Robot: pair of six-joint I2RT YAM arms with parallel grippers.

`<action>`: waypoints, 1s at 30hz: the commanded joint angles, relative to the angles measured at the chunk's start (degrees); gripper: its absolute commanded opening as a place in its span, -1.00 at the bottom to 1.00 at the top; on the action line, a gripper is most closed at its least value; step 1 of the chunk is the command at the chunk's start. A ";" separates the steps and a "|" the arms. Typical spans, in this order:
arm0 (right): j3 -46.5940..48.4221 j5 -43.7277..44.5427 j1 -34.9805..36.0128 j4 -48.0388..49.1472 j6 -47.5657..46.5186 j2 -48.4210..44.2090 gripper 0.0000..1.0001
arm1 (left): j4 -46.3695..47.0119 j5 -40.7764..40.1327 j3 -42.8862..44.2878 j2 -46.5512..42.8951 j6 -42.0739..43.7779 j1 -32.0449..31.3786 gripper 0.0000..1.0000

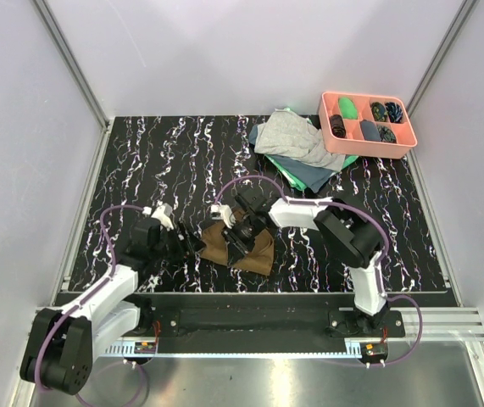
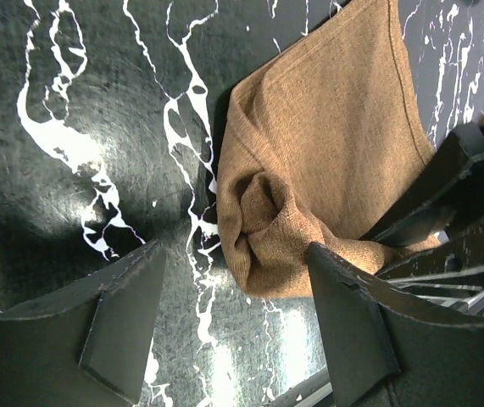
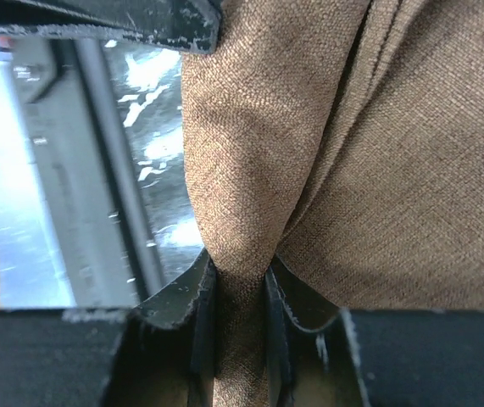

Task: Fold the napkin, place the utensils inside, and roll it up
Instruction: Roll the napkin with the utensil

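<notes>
The brown napkin (image 1: 257,248) lies bunched on the black marbled table, near the front middle. My right gripper (image 1: 240,237) is shut on a pinched fold of the napkin (image 3: 240,229); cloth fills the gap between its fingers. My left gripper (image 1: 192,243) is open just left of the napkin. In the left wrist view the napkin's rolled corner (image 2: 275,229) sits just ahead of its spread fingers (image 2: 352,322), not between them. The right gripper's dark fingers show at that view's right edge. The fork, spoon and orange-handled piece are not visible in any view.
A pile of grey cloth (image 1: 297,140) and green cloth (image 1: 303,175) lies at the back right. A pink compartment tray (image 1: 398,146) with small dark and green items stands beside it. The table's front rail (image 1: 250,298) runs close below the napkin.
</notes>
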 commanded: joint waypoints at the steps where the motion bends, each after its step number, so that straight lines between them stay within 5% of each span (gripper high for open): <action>1: 3.35 -14.02 -1.76 -4.31 1.43 3.96 -0.63 | 7.42 2.81 -1.12 1.76 -0.55 0.09 0.39; 13: 8.27 -22.04 -3.96 -8.52 0.20 12.92 -0.64 | 20.87 8.17 -2.44 13.36 -3.71 -0.44 0.18; 18: 8.80 -20.99 -4.22 -9.40 0.02 13.37 -0.63 | 22.20 8.18 -2.09 15.30 -4.16 -1.23 -0.24; 22: 9.15 -18.80 -5.09 -9.32 0.89 11.35 -0.58 | 20.53 7.73 -2.36 15.56 -4.24 -1.67 -0.79; 24: 9.33 -15.74 -5.45 -9.40 1.51 9.77 -0.36 | 19.74 7.47 -2.53 15.47 -4.24 -1.67 -1.00; 27: 9.50 -10.21 -5.63 -9.58 2.83 3.38 -0.01 | 17.98 7.12 -2.27 15.12 -4.07 -1.67 -1.00; 30: 9.15 -2.38 -5.28 -9.41 3.97 -3.12 0.14 | 15.09 6.33 -1.31 14.77 -3.72 -1.67 -1.00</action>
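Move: The napkin roll's left end lies about 3 cm to the right of the left hand, some 1 cm ahead and 2 cm lower, between its open reach and the right hand. The right hand already has the roll between its fingers; from there that left end is roughly 7 cm to its left and 1 cm ahead, and the napkin's right near corner is about 11 cm to its right and 4 cm back. Rightward and slightly down, the left hand shifts about 3 cm onto the roll's left end, rolling slightly, and closes its wide-open fingers to pinch it. Meanwhile the right hand keeps its hold and turns the roll some 25 degrees, top going forward, while easing 1.5 cm back; then it opens partway, moving forward and about 1 cm up. ##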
